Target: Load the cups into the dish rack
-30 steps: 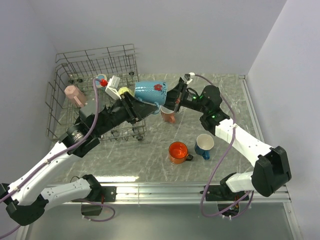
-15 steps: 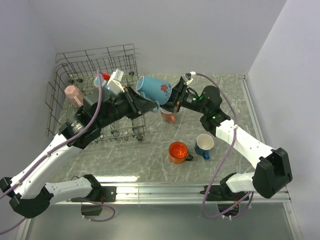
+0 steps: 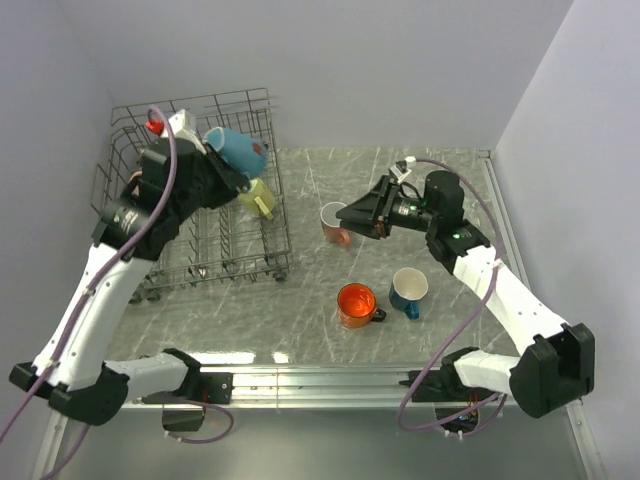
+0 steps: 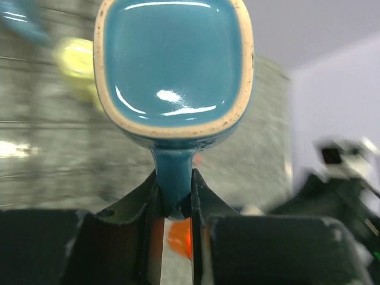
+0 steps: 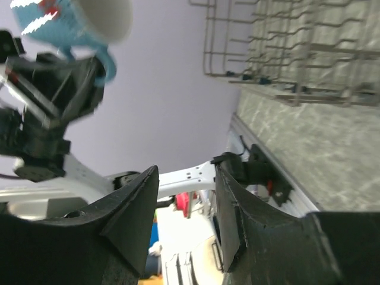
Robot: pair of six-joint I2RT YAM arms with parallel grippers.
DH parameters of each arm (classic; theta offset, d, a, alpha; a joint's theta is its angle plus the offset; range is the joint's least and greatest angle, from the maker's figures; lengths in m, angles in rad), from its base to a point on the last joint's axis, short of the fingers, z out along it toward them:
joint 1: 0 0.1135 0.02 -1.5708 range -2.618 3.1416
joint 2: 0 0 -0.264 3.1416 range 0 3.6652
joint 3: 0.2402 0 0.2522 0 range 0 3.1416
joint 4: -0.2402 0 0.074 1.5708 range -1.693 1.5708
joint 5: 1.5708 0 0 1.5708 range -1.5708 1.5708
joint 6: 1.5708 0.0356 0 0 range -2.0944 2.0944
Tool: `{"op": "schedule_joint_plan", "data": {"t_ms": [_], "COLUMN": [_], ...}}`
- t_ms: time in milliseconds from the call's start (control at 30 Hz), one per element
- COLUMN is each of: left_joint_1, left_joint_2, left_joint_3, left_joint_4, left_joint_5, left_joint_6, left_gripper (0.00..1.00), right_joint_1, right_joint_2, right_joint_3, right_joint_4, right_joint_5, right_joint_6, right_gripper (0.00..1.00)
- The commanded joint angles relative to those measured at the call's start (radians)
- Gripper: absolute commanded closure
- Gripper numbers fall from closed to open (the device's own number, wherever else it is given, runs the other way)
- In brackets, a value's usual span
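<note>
The teal cup (image 3: 241, 149) with a red flower hangs over the back of the grey wire dish rack (image 3: 122, 178). My left gripper (image 3: 226, 166) is shut on its handle; in the left wrist view the fingers (image 4: 203, 199) pinch the handle (image 4: 173, 181) below the cup body (image 4: 173, 59). A pale yellow cup (image 3: 257, 198) sits in the rack just below. Three cups stand on the table: salmon (image 3: 334, 222), orange (image 3: 356, 303), dark blue (image 3: 409, 290). My right gripper (image 3: 350, 214) is open and empty beside the salmon cup. The right wrist view shows its gripper (image 5: 187, 178), the teal cup (image 5: 71, 24) and the rack (image 5: 285, 53).
The rack stands in the table's far left corner against the walls. The marble-patterned table (image 3: 300, 320) runs to a metal rail (image 3: 320, 378) at the near edge. My left arm (image 3: 100, 270) covers part of the rack's left side.
My right gripper opened, released the teal cup and drew back to the right. My left arm, gripping the cup's handle, swung it left and back from mid-table over the rack.
</note>
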Motion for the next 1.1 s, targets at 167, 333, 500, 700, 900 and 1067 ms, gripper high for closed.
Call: {"op": "schedule_joint_plan", "data": {"t_ms": [167, 333, 500, 700, 900, 1067], "left_joint_1": [0.380, 0.489, 0.532, 0.581, 0.595, 0.595], "left_joint_2": [0.152, 0.201, 0.270, 0.350, 0.435, 0.468], "left_joint_3": [0.051, 0.046, 0.040, -0.001, 0.011, -0.038], "left_joint_4": [-0.102, -0.062, -0.026, 0.014, 0.045, 0.095], "left_joint_5": [-0.051, -0.059, -0.062, 0.001, 0.079, 0.137], "left_joint_6": [0.169, 0.240, 0.275, 0.303, 0.309, 0.310], "left_gripper": [1.00, 1.00, 1.00, 1.00, 1.00, 1.00], "right_joint_1": [-0.059, -0.082, -0.086, -0.094, -0.099, -0.105], "right_joint_2": [-0.109, -0.121, -0.117, -0.109, -0.108, -0.106], "right_joint_3": [-0.019, -0.040, -0.071, -0.066, -0.088, -0.100], "right_joint_4": [-0.214, -0.263, -0.259, -0.292, -0.292, -0.294], "right_joint_5": [-0.031, -0.045, -0.057, -0.055, -0.054, -0.052], "right_joint_6": [-0.182, -0.216, -0.212, -0.244, -0.245, -0.250], "right_gripper": [0.51, 0.52, 0.52, 0.53, 0.53, 0.54]}}
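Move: The left gripper already holds the blue square mug by its handle. The open rack slot for it lies about 17 cm ahead, 24 cm left and 31 cm below; the pink cup is 23 ahead and 38 left, the first blue mug 32 ahead and 22 left, the yellow cup 21 ahead and 7 left, all as low. From the right gripper that slot is some 21 cm ahead and 43 left; the orange cup lies about 8 cm back, 2 left and 27 below. Swing the left gripper quickly left and down over the rack, about 20 cm each way and some 12 cm forward, then let it sink more steeply towards the gap beside the pink cup. Keep the pinch on the handle, tip the fingers about 30 degrees down and turn counter-clockwise. Meanwhile lower the empty, open right gripper, easing it right and slightly back. ##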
